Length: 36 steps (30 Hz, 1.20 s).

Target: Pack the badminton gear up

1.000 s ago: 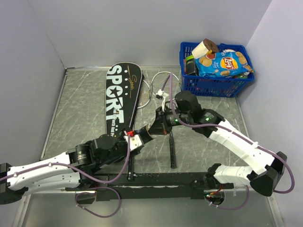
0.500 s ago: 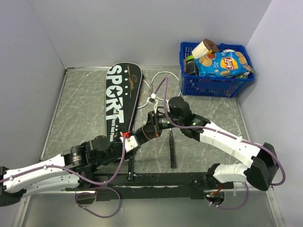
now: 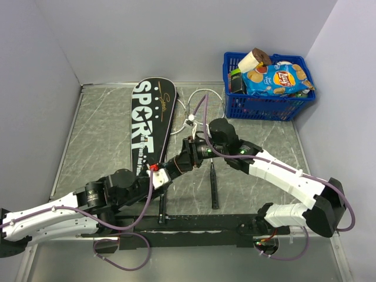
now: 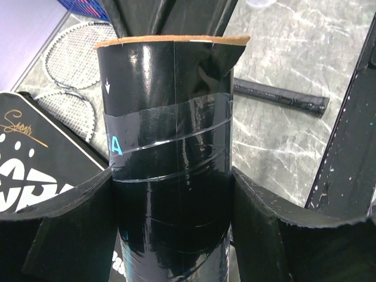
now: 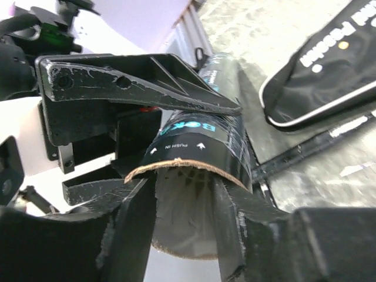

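My left gripper [image 3: 161, 174] is shut on the long black tube [image 4: 170, 147] with teal print, holding it tilted above the table with its open mouth [image 5: 188, 170] toward my right gripper [image 3: 182, 158]. In the right wrist view the right gripper [image 5: 185, 194] reaches into that mouth, its fingers [image 5: 132, 229] apart on either side of a white feather shuttlecock [image 5: 182, 217] sitting inside the tube. Two silver racket heads [image 3: 202, 108] lie at the back, and their black handles [image 3: 214, 188] run toward me. The black "SPORT" cover [image 3: 150, 126] lies left of them.
A blue plastic basket [image 3: 264, 108] of snack packets stands at the back right corner. Grey walls close the table on the left, back and right. The black base rail [image 3: 205, 223] runs along the near edge.
My right gripper has moved left to the tube's mouth, pushed its fingers in and opened them. The left arm has shifted slightly left with the tube.
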Tool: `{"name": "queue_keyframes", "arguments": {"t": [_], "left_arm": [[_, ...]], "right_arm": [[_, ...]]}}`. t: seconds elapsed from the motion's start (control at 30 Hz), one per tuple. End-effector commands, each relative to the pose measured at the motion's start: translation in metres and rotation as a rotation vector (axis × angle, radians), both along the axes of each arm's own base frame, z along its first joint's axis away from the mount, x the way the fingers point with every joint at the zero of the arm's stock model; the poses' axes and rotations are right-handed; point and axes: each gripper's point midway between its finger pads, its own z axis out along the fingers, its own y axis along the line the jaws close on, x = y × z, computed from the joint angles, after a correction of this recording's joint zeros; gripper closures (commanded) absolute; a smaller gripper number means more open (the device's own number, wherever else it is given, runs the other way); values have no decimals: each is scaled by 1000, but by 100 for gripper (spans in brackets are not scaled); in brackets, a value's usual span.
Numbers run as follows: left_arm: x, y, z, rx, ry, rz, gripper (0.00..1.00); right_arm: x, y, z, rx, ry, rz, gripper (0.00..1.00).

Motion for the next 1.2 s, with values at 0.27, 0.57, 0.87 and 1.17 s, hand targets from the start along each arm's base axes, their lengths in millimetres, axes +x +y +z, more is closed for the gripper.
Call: {"name": "queue_keyframes", "arguments": {"t": [0.27,0.57,0.87,1.17], "left_arm": [[-1,-26,49,-193,-48,-48,99],[-1,-26,50,-196,-44,-47,99],[-4,-26,52,-205,-30,-58,99],[-10,-26,58,-221,-17,-83,99]], "right_arm": [[39,-60,53,-49,-136,-214,37],[115,-143,18,-414,-197,-630,37],[154,-252,-86,-920,28,-1120,32],[130,-300,-167,-1004,346,-1295,31]]}}
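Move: The tube in the left hand has its mouth right at the right fingers, which are tucked into the rim. The clear round lid on the table lies about 36 cm to the right hand's right, 11 cm ahead and some 26 cm below. The racket grip lies roughly 14 cm to that hand's right, 2 cm ahead, also on the table. From the left hand, the lid is about 45 cm to the right, 11 cm ahead and 21 cm below. The tube stays gripped by the left hand, which eases it about 2 cm right and slightly up, while the right fingers come out of its mouth, opening wider. The right hand swings some 27 cm right and 15 cm forward over the racket, first rising slightly, then dropping steeply towards the clear lid as its wrist turns clockwise from pointing left to pointing down and forward. ##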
